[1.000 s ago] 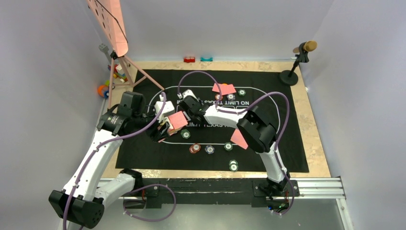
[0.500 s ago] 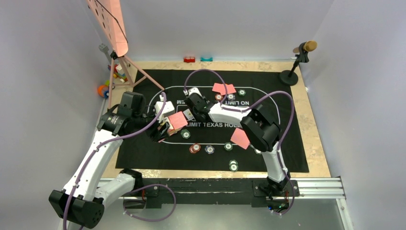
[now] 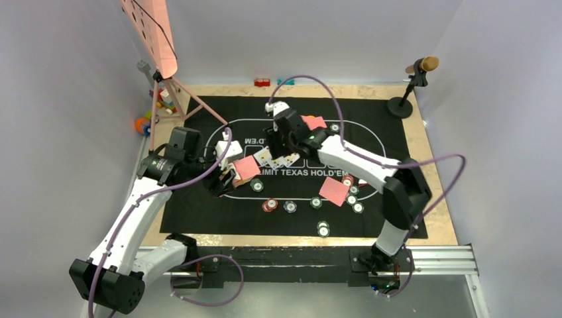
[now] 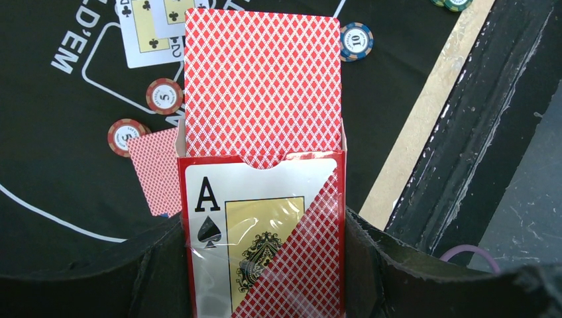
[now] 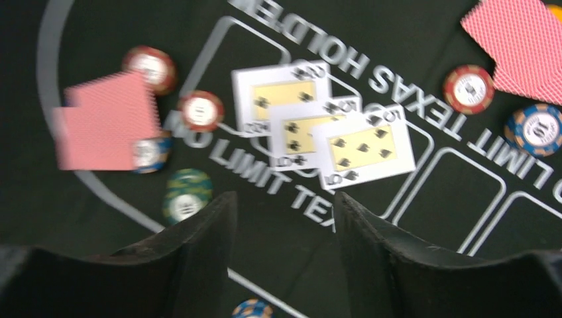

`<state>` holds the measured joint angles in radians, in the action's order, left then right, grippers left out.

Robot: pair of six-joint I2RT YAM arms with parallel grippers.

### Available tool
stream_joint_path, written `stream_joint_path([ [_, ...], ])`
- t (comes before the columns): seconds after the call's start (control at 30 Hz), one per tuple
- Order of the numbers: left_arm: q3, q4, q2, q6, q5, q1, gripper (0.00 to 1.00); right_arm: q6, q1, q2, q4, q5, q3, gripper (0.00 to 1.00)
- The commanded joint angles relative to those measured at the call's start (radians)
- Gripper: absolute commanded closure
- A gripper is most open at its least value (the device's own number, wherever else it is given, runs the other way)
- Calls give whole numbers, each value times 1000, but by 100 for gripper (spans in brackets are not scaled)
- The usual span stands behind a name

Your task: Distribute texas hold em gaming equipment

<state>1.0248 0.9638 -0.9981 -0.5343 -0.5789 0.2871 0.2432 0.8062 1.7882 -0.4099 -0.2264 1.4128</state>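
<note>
My left gripper [image 4: 265, 265] is shut on an open red card box [image 4: 265, 225] with an ace of spades on its front. Red-backed playing cards [image 4: 262, 79] stick up out of it. In the top view the box [image 3: 246, 167] hangs over the mat's left part. My right gripper [image 5: 285, 218] is open with nothing between its fingers. It hovers above three face-up cards [image 5: 321, 142] overlapping in a row on the printed boxes [image 3: 278, 159]. Red-backed card pairs [image 3: 311, 122] [image 3: 333, 191] lie face down. Red [image 5: 468, 88], green [image 5: 187, 195] and blue [image 5: 538, 129] chips are scattered around.
The black mat [image 3: 397, 165] covers most of the table. A microphone stand [image 3: 407, 86] is at the back right and a pink stand [image 3: 166, 86] at the back left, with toy blocks [image 3: 156, 109] beside it. More chips [image 3: 323, 228] lie near the front edge.
My right arm has swung back from the card box toward the far side of the mat and its jaws have widened. The face-up cards are now uncovered. My left arm has stayed still.
</note>
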Motion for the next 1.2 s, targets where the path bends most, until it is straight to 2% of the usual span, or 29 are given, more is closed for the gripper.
stream_joint_path([
  [0.0, -9, -50, -9, -4, -36, -9, 100, 118, -79, -175, 49, 337, 21, 38],
  [0.07, -8, -60, -23, -7, -39, -9, 100, 168, -108, -233, 110, 475, -17, 31],
  [0.13, -8, -73, -36, -10, -40, -9, 100, 203, -113, -270, 161, 582, -45, 17],
  [0.17, -6, -82, -45, -12, -41, -9, 100, 215, -113, -271, 167, 634, -46, 13],
  [0.37, 51, -100, -115, -25, -56, -9, 100, 292, -113, -219, 252, 842, -77, 7],
  [0.43, 66, -108, -135, -28, -61, -9, 100, 313, -113, -203, 285, 869, -93, 6],
  [0.77, 94, -132, -191, -30, -88, -9, 100, 287, -113, -140, 239, 878, -89, 3],
  [1.17, 100, -116, -150, -7, -93, -9, 100, 340, -111, -117, 310, 918, -147, 1],
])
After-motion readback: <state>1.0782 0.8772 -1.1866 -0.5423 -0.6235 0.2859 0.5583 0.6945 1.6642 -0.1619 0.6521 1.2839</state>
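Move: The right gripper's aim is the card sticking out of the box in the left gripper: roughly 12 cm back, 11 cm left and 5 cm above it. From the left hand that card is about 4 cm ahead, 5 cm right and slightly lower. From the right hand, the three face-up cards lie some 12 cm below, 2 cm ahead; green chips 7 cm back, 6 cm left; dealt face-down cards 8 cm back, 15 cm left, both about 11 cm down. Lift the empty right gripper about 15 cm off the face-up cards, carry it back and left towards the protruding card, then sink some 7 cm beside it, opening wide and swinging the fingers round from forward-down to point left. Meanwhile bring the left gripper, still holding the box, slightly down, then about 4 cm forward and a little right to offer the card. ##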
